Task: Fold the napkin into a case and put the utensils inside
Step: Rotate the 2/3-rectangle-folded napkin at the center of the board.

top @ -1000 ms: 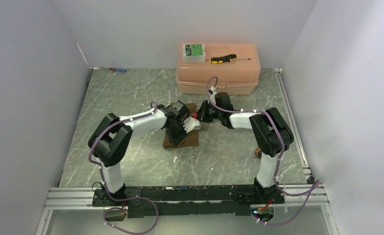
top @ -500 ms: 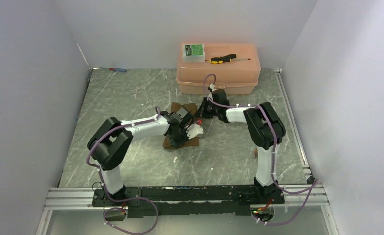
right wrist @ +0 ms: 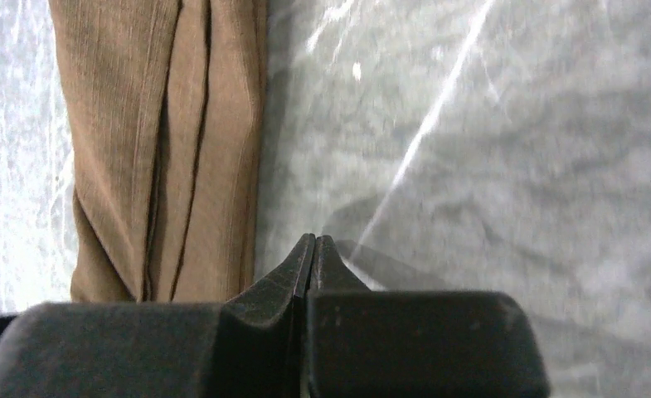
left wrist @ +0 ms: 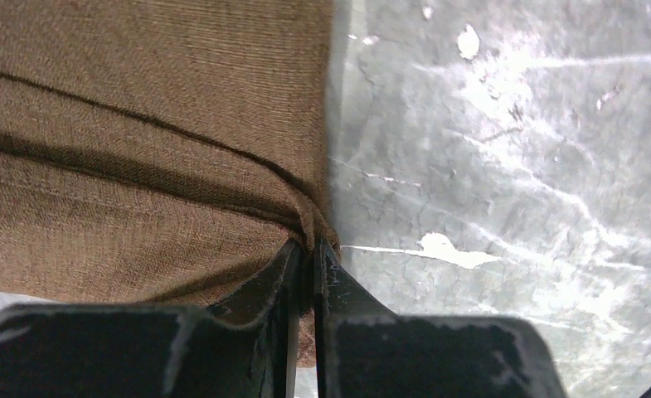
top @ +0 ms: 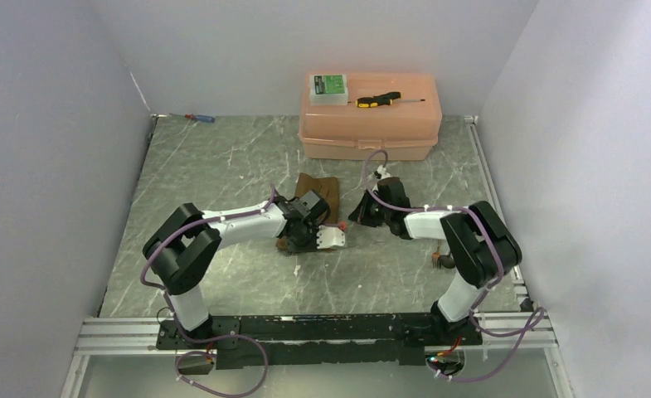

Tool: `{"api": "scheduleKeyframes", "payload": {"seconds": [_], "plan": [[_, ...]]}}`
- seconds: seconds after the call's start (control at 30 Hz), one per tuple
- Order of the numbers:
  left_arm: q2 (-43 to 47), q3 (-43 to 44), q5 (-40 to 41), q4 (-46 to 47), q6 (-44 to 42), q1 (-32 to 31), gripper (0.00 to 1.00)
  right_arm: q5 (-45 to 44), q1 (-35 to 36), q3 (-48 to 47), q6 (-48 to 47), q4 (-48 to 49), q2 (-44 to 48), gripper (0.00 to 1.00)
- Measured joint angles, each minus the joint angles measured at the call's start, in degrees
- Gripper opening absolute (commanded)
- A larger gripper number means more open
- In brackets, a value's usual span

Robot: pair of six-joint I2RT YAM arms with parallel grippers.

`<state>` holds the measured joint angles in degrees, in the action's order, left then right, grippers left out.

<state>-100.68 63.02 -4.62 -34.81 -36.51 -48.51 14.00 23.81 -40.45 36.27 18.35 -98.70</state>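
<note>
The napkin (top: 319, 187) is a dark-brown cloth lying folded in a narrow strip at mid-table. Its near end disappears under my left gripper (top: 298, 240). In the left wrist view the cloth (left wrist: 139, 124) fills the upper left, and my left gripper (left wrist: 313, 246) is shut on its bunched right edge. My right gripper (top: 355, 219) hangs just right of the cloth. In its own view the right gripper (right wrist: 314, 240) is shut with nothing in it, clear of the folded layers (right wrist: 172, 149) on the left. The utensils are at the right, partly hidden by my right arm.
A pink plastic box (top: 370, 124) stands at the back, with a green-labelled case (top: 328, 87) and a yellow-and-black screwdriver (top: 378, 99) on its lid. A blue-and-red screwdriver (top: 199, 118) lies at the back left.
My right gripper has shut and pulled back to the right, off the cloth. My left gripper has stayed at the near end of the napkin and pinched its edge.
</note>
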Motion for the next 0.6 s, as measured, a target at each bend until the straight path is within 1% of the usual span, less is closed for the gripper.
{"api": "scheduleKeyframes", "payload": {"seconds": [0.03, 0.1, 0.13, 0.17, 0.23, 0.3, 0.43, 0.53, 0.6], "plan": [[0.3, -0.3, 0.0, 0.0, -1.6, -0.1, 0.13, -0.4, 0.0, 1.4, 0.0, -0.6, 1.7, 0.13], [1.2, -1.5, 0.1, -0.2, -5.4, -0.3, 0.12, -0.9, 0.0, 2.7, -0.1, -2.2, 4.7, 0.25], [1.6, -2.0, 0.2, -0.3, -6.8, -0.3, 0.13, -1.6, 0.0, 2.7, -0.3, -2.9, 6.0, 0.29], [1.9, -2.4, 0.5, -0.5, -8.3, -0.3, 0.17, -2.0, 0.0, 2.2, -0.9, -3.3, 6.9, 0.32], [2.3, -2.8, 0.9, -0.8, -10.3, -0.4, 0.25, -2.6, 0.0, -0.7, -2.3, -4.5, 6.7, 0.37], [2.3, -2.8, 1.6, -1.1, -10.7, -0.4, 0.32, -3.1, 0.1, -6.4, -4.0, -5.0, 3.8, 0.40], [2.3, -2.4, 2.9, -1.9, -9.7, -0.4, 0.35, -5.1, 1.1, -19.5, -8.2, -4.6, -5.5, 0.46], [2.6, -2.6, 3.2, -2.0, -9.5, -0.4, 0.35, -7.4, 2.9, -24.5, -11.1, -4.7, -10.3, 0.48], [3.5, -3.3, 3.4, -2.0, -9.8, -0.4, 0.37, -8.8, 4.5, -25.9, -13.1, -4.9, -12.5, 0.49]]}}
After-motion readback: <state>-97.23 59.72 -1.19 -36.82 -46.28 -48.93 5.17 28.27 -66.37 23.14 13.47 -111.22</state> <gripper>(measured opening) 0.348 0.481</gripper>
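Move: My right hand, shut and close to the board just off the napkin's right side, has the napkin's far edge about 13 cm ahead and 7 cm to the left, nearly level with the fingertips. The napkin's middle is some 9 cm left and 2 cm ahead of this hand; the toolbox's middle sits roughly 27 cm ahead, 4 cm right and 6 cm higher. My left hand already pinches the near-left corner, whose tip reaches about 2 cm left of the fingers, level with them. I swing my right hand up and forward in a quick arc around the napkin's right side, about 10 cm ahead and 5 cm left, opening the fingers to roughly half and just starting down over the far edge, without touching it. My left hand first pulls the pinched near-left corner to the left, turning some 10 degrees clockwise, then opens to let it go, staying around the corner. ##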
